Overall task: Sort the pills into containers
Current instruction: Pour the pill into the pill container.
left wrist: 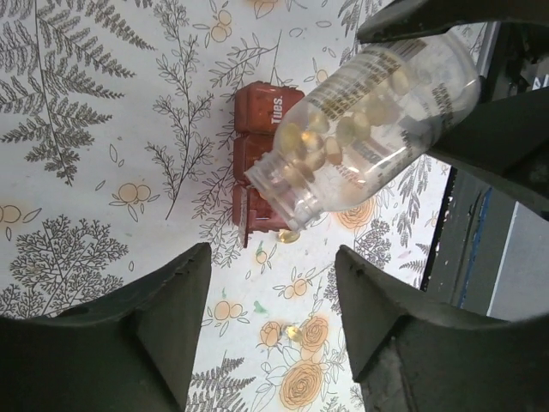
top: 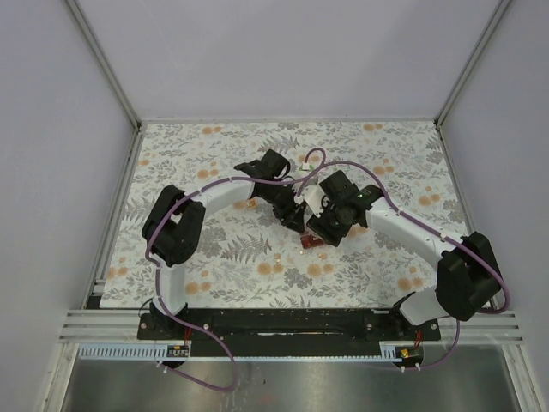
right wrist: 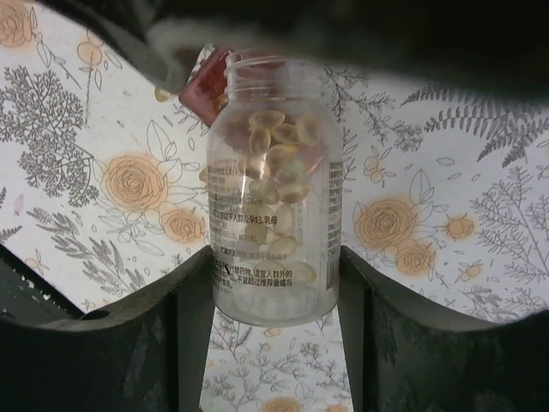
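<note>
A clear pill bottle [left wrist: 377, 112] full of pale-yellow pills [right wrist: 274, 163] hangs tilted, its open mouth down over the dark-red pill box [left wrist: 257, 159]. My right gripper [right wrist: 274, 257] is shut on the bottle's base, a finger on each side. One pill [left wrist: 288, 236] sits at the bottle's mouth by the box's near end. Another loose pill [left wrist: 293, 331] lies on the cloth. My left gripper [left wrist: 273, 257] is open just short of the box, with the loose pill on the cloth between its fingers. From above, both grippers [top: 296, 215] [top: 330, 225] meet over the box [top: 310, 243].
A floral cloth [top: 223, 257] covers the table. White walls with metal posts enclose it on three sides. A black rail [top: 292, 322] carrying both arm bases runs along the near edge. The right arm's dark body [left wrist: 489, 215] fills the right side of the left wrist view.
</note>
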Controlling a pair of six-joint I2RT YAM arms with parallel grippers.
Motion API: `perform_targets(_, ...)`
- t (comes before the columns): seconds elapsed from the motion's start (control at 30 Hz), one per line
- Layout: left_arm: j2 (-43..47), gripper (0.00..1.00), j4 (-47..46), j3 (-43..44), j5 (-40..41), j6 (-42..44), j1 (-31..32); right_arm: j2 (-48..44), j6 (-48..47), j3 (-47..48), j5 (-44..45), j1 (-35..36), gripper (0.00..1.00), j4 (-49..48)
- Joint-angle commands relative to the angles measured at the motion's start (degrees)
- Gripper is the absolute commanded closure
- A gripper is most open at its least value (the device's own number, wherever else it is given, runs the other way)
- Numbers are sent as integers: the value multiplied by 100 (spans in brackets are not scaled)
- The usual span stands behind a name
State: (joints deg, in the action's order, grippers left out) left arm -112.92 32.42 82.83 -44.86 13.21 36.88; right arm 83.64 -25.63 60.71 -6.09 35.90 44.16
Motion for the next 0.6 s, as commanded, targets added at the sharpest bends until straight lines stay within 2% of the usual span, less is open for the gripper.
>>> perform_targets(0.0,411,31,-316,-30,-330,23,-128,-137,146,-33,46,-74,100,-136)
perform_targets(0.17,534,1,-333,-100,-234,120,-322,-128,137,-24,2,-83,100,-31)
perform_targets(0.57,974,1,-404,-346,-207,243,-709,-409,84,-349,-112,-74,100,101)
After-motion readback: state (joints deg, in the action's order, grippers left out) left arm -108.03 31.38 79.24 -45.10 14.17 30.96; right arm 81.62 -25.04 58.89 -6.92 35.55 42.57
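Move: The open red pill container lies about 4 cm to the left hand's right, 3 cm back and some 6 cm lower. From that hand, one loose pill is about 6 cm back and 2 cm right, another roughly 7 cm back and 5 cm left, and the green container some 12 cm ahead, 2 cm right. From the right hand, which already holds the clear bottle, the pill container is about 5 cm left, level fore and aft, and 6 cm lower. The right fingers keep their grip on the tilted bottle, its mouth over the pill container, while that hand eases about 1 cm forward and left and then returns. The left hand, touching nothing, opens from roughly half to fully wide and draws away from bottle and container, some 3.5 cm left and 2.5 cm forward, rising slightly at the end. ##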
